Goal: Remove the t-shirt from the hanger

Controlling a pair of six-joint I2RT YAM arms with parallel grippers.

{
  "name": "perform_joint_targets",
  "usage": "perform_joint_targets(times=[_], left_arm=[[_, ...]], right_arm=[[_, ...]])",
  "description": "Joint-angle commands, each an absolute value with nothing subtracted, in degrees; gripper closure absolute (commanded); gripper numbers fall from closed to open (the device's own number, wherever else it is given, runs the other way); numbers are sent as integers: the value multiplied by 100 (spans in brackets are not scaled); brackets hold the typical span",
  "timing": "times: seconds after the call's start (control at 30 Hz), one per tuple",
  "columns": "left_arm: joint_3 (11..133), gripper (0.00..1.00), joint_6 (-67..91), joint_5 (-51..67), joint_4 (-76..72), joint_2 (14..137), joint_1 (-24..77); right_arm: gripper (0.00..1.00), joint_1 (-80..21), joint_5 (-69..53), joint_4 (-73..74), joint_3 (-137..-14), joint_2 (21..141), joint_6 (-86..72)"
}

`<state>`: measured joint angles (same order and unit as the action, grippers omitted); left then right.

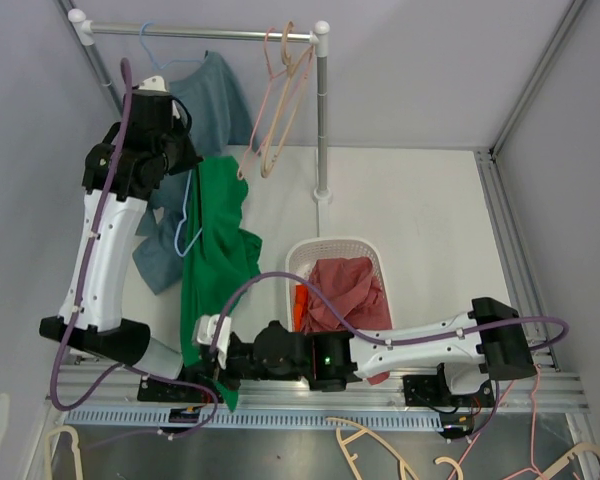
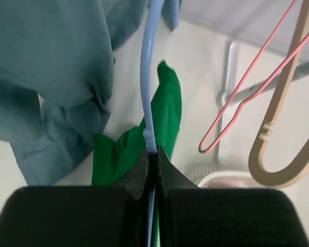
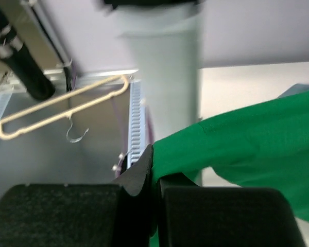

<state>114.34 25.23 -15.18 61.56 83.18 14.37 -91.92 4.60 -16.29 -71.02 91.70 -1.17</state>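
Observation:
A green t-shirt [image 1: 216, 255] hangs stretched from a light blue hanger [image 1: 187, 215] down to the table's front edge. My left gripper [image 1: 185, 160] is shut on the blue hanger [image 2: 148, 87] near the rail, with the green t-shirt [image 2: 165, 110] hanging below it. My right gripper [image 1: 208, 362] is shut on the green t-shirt's [image 3: 247, 139] lower edge at the near left of the table, and the cloth drapes over its fingers [image 3: 141, 172].
A teal shirt [image 1: 212, 105] hangs on the rail [image 1: 200, 33] behind my left arm. Pink and beige hangers [image 1: 280, 100] hang at the rail's right end. A white basket [image 1: 310, 255] holds red clothes. Loose beige hangers [image 1: 380, 450] lie below the front edge.

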Motion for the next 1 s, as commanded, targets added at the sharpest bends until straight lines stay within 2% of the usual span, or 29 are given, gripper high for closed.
perform_joint_targets(times=[0.0, 0.2, 0.3, 0.4, 0.53, 0.63, 0.73, 0.87, 0.97], left_arm=[[12032, 100, 2329, -1319, 6548, 8517, 1380], [11279, 99, 2329, -898, 6163, 7710, 1389], [10724, 99, 2347, -643, 5698, 6797, 1389], [9392, 99, 2277, -107, 5188, 5610, 1406], [8573, 99, 2110, 156, 5036, 4230, 1406], [7911, 99, 2039, 202, 4966, 3263, 1406], [7612, 99, 2065, -340, 5097, 2586, 1406], [7340, 99, 2320, -1483, 5220, 1917, 1406], [7260, 99, 2346, -1941, 5369, 1837, 1406]], right_arm=[[100, -9483, 386, -1152, -6952, 9175, -97], [100, -9073, 967, -1107, -6706, 8983, -272], [100, -8641, 1230, -985, -6750, 8851, -631], [100, -7686, 1458, -494, -7144, 8894, -1280], [100, -6973, 2055, 296, -7627, 9061, -1818], [100, -6541, 2075, 782, -7813, 9176, -2039], [100, -6382, 1960, 686, -7857, 9027, -1882], [100, -6310, 2065, 1045, -8787, 8956, -1311], [100, -6398, 1873, 732, -9482, 8676, -514]])
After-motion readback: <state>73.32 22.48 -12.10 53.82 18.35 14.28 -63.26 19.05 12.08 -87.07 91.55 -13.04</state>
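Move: The right fingers already pinch the green t-shirt's near end; its middle lies some 18 cm ahead, level in height. The basket is roughly 17 cm ahead, 24 cm to the right and 20 cm below. From the left hand, already gripping the blue hanger, the t-shirt's middle is about 18 cm back, 3 cm right and 12 cm down; the grey-blue shirt hangs some 10 cm ahead and 3 cm left, the pink hanger about 8 cm ahead and 15 cm right. The left hand draws the gripped hanger about 25 cm back as the right carries the pinched t-shirt forward, then right. ##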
